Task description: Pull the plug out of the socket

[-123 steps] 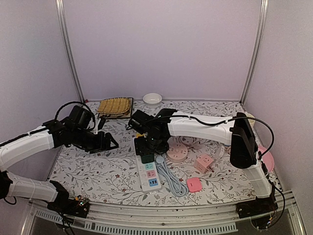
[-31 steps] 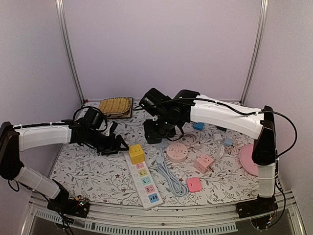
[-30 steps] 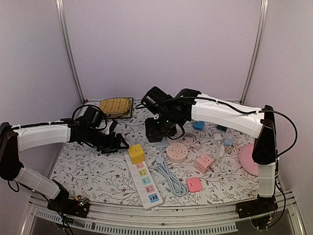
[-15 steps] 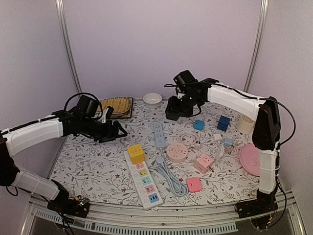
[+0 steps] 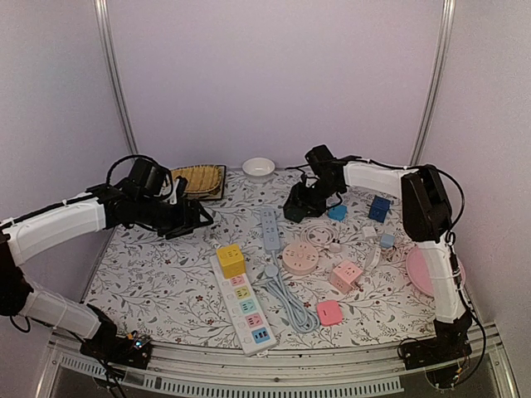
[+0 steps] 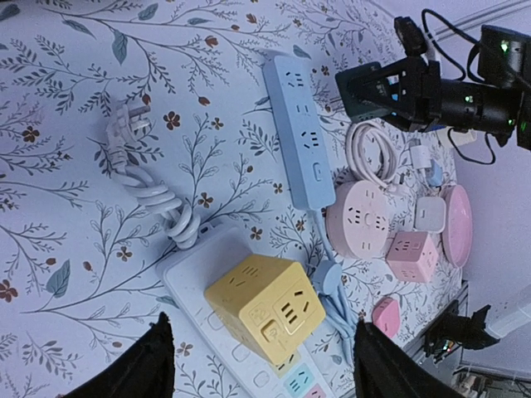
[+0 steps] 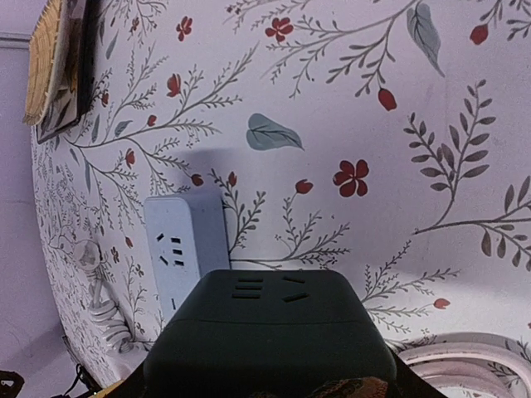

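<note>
The plug, a dark green cube adapter (image 5: 297, 207) (image 7: 270, 332), is off the socket strip, and my right gripper (image 5: 305, 201) (image 7: 270, 385) is shut on it low over the cloth at the back centre. In the left wrist view that plug (image 6: 373, 87) shows at the top right. The socket, a white power strip (image 5: 249, 305) (image 6: 203, 278), lies at the front centre with a yellow cube adapter (image 5: 231, 259) (image 6: 265, 308) still plugged into its far end. My left gripper (image 5: 197, 220) (image 6: 264, 332) hangs open above the strip's far end, holding nothing.
A blue power strip (image 5: 270, 228) (image 7: 184, 249) lies between the grippers. A round pink socket (image 5: 300, 258), a pink cube (image 5: 346, 276), a pink flat adapter (image 5: 329, 313) and blue cubes (image 5: 379, 207) sit to the right. A woven mat (image 5: 197, 180) and white bowl (image 5: 259, 167) are at the back.
The right arm carried the dark green plug up and back away from the strip, then lowered it at the back centre. The left gripper drew back from the strip's end, still open.
</note>
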`<state>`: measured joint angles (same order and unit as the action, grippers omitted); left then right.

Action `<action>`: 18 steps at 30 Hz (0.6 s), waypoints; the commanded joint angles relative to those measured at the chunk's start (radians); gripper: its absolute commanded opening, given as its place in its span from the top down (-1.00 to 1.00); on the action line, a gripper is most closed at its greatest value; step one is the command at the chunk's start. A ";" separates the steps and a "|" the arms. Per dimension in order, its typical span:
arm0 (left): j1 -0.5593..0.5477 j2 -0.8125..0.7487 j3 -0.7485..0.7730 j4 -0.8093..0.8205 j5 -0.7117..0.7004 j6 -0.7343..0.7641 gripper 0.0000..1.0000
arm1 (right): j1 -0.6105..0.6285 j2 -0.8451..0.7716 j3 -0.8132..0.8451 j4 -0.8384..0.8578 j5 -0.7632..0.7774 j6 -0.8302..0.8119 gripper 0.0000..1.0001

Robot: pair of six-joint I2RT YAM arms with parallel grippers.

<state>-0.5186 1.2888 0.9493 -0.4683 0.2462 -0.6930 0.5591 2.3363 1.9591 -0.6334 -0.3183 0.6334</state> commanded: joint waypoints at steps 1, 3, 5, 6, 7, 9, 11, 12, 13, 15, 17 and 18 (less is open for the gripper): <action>0.006 0.003 0.018 0.008 -0.026 -0.039 -0.48 | -0.015 0.070 0.043 0.055 -0.110 -0.009 0.68; 0.006 0.001 0.007 0.011 -0.030 -0.049 -0.48 | -0.020 0.087 0.034 0.052 -0.122 -0.013 0.56; 0.007 -0.001 -0.005 0.017 -0.030 -0.059 -0.48 | -0.026 0.089 0.014 0.054 -0.126 -0.014 0.28; 0.006 0.000 -0.009 0.020 -0.031 -0.063 -0.48 | -0.030 0.085 0.004 0.054 -0.120 -0.014 0.13; 0.006 0.003 -0.013 0.025 -0.031 -0.071 -0.48 | -0.033 0.078 -0.008 0.053 -0.113 -0.014 -0.01; 0.006 0.009 -0.022 0.038 -0.028 -0.080 -0.48 | -0.043 0.061 -0.031 0.052 -0.104 -0.021 -0.28; 0.006 0.020 -0.020 0.048 -0.019 -0.088 -0.47 | -0.053 0.038 -0.059 0.052 -0.089 -0.029 -0.46; 0.006 0.028 -0.017 0.053 -0.016 -0.089 -0.47 | -0.058 0.026 -0.074 0.052 -0.080 -0.033 -0.53; 0.006 0.037 -0.013 0.056 -0.012 -0.091 -0.47 | -0.062 0.023 -0.089 0.053 -0.071 -0.037 -0.59; 0.005 0.055 -0.003 0.058 -0.009 -0.089 -0.47 | -0.073 -0.033 -0.119 0.052 -0.051 -0.047 -0.68; 0.005 0.074 0.010 0.059 -0.005 -0.083 -0.47 | -0.082 -0.061 -0.146 0.049 -0.030 -0.056 -0.71; 0.005 0.082 0.016 0.060 -0.002 -0.080 -0.47 | -0.085 -0.074 -0.164 0.048 -0.019 -0.061 -0.72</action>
<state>-0.5186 1.3376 0.9470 -0.4305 0.2298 -0.7727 0.4953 2.3409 1.8511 -0.5617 -0.3954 0.6022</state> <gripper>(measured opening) 0.736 0.851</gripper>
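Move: Below the green plug in the right hand's grip, about 6 cm under the hand point, is the bare spot of table it is taken to. From that hand the grey power strip's middle lies some 7 cm left and 2 cm back, the coiled cable about 5 cm back and 6 cm right, and the light-blue plug roughly 10 cm right and 3 cm ahead. From the left hand the spot is some 14 cm ahead, 24 cm right and 16 cm below. Lowering the already held green plug about 3 cm towards the bare table between the grey strip and the coiled cable, the right hand drops fast at first, then eases off. Its fingers then open wider while the hand draws off to the right, away from the strip, by some 2.5 cm, staying low. ##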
